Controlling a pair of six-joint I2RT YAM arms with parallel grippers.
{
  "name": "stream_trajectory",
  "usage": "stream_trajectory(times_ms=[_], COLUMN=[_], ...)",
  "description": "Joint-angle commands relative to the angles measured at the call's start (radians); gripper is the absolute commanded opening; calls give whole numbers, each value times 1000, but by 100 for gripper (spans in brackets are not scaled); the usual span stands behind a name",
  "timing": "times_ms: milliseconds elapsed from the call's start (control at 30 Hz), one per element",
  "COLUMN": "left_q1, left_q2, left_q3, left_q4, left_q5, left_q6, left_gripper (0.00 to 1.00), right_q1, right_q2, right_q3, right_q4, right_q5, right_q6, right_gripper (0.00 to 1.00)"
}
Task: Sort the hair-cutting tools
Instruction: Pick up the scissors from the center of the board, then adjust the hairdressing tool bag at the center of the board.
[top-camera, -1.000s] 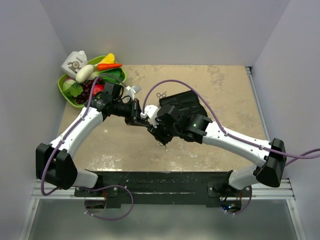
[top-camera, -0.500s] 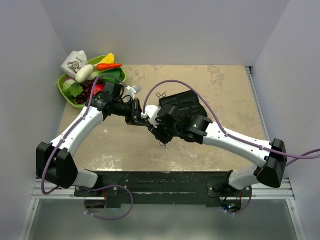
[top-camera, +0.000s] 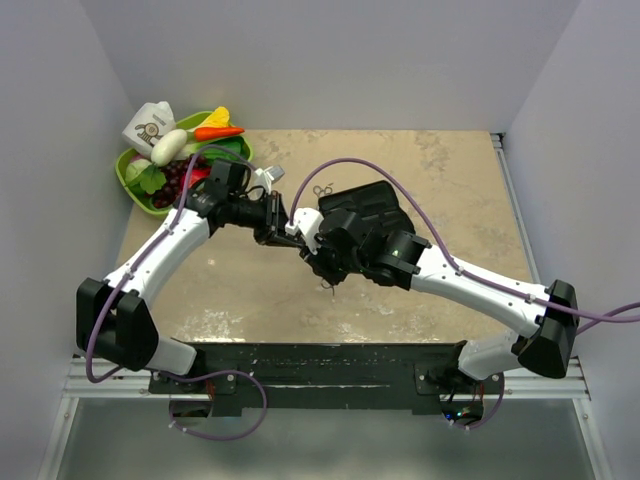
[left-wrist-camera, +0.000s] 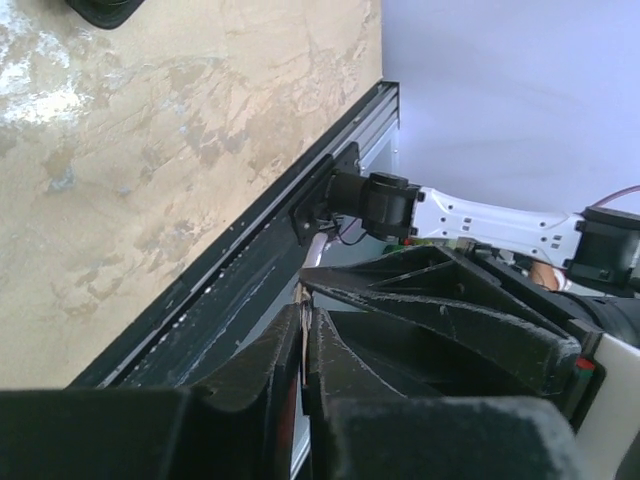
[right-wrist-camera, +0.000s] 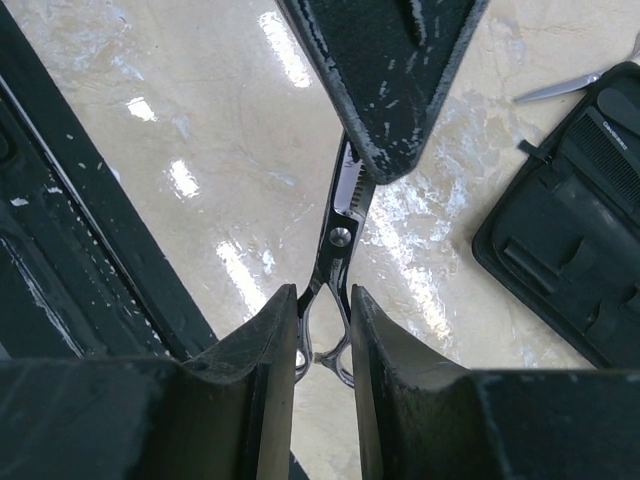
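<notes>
One pair of silver scissors (right-wrist-camera: 335, 255) hangs above the table between both grippers. My left gripper (left-wrist-camera: 305, 322) is shut on its blade end, and those black fingers (right-wrist-camera: 385, 70) show at the top of the right wrist view. My right gripper (right-wrist-camera: 322, 320) has a finger against each side of the ring handles. From above, the two grippers meet at the table's middle, left gripper (top-camera: 280, 226) and right gripper (top-camera: 312, 243). A second pair of scissors (top-camera: 322, 190) lies flat on the table beside the black case (top-camera: 378, 203).
A green bowl (top-camera: 128, 178) of toy vegetables and a small carton (top-camera: 150, 124) stand at the back left corner. The case (right-wrist-camera: 575, 260) lies open right of the held scissors. A black rail (right-wrist-camera: 80, 250) runs along the near table edge. Walls close three sides.
My right gripper's fingers have closed in onto the scissors' handles. The left arm has shifted slightly toward the back, still holding the blade end.
</notes>
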Motion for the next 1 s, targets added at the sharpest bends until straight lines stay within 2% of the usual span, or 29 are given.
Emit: stream_trajectory(times_ms=[0,133,167,367,400,433,467,533,633,800,967], left_q1=[-1,-1,-1,-1,-1,-6,-9,-30,-53,-95,-116], left_q2=[-9,-6,-3,12,27,58,70,104,139,173,217], left_q3=[58,61,61,73,95,151,171,225,248,219,182], left_q4=[137,168,169,153,128,22,-45,-93,-110,-33,31], left_q5=[92,90,89,60,12,-94,-135,-239,-295,-355,-410], left_q6=[-101,-112,-114,-92,-50,31,56,105,115,96,92], left_gripper=[18,42,43,47,48,49,50,51,51,52,52], right_q1=[11,13,13,13,13,11,10,5,-32,-211,-375], right_q2=[-21,-21,-21,-21,-20,-20,-14,-6,9,16,68], right_q3=[-11,-10,-8,-13,-16,-22,-23,-23,-29,-39,-31], right_q4=[-20,-26,-29,-43,-46,-45,-46,-55,-58,-45,-49], right_q5=[-12,-13,-12,14,14,37,68,91,108,91,143], right_q6=[-1,-6,-6,-3,-2,12,20,20,55,74,74], right_gripper=[9,8,8,7,7,7,7,7,6,6,5])
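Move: The right hand already pinches the scissors by the shanks; their middle is barely 2 cm to its left and 1 cm ahead and above. The black case lies about 18 cm ahead of that hand, 10 cm right and 18 cm below, and the second scissors some 23 cm ahead, 1 cm left, equally low. The left hand still holds the blade end, the scissors' middle about 4 cm right, 3 cm back and 2 cm below. The left fingers open about halfway and let go of the blades, that hand lifting about 3 cm, then going forward some 5 cm and sinking past its starting height as it tilts. The right hand keeps its pinch, eases down slightly, then swings the scissors right and forward, roughly 10 cm in all, towards the black case, turning some 20 degrees clockwise. ##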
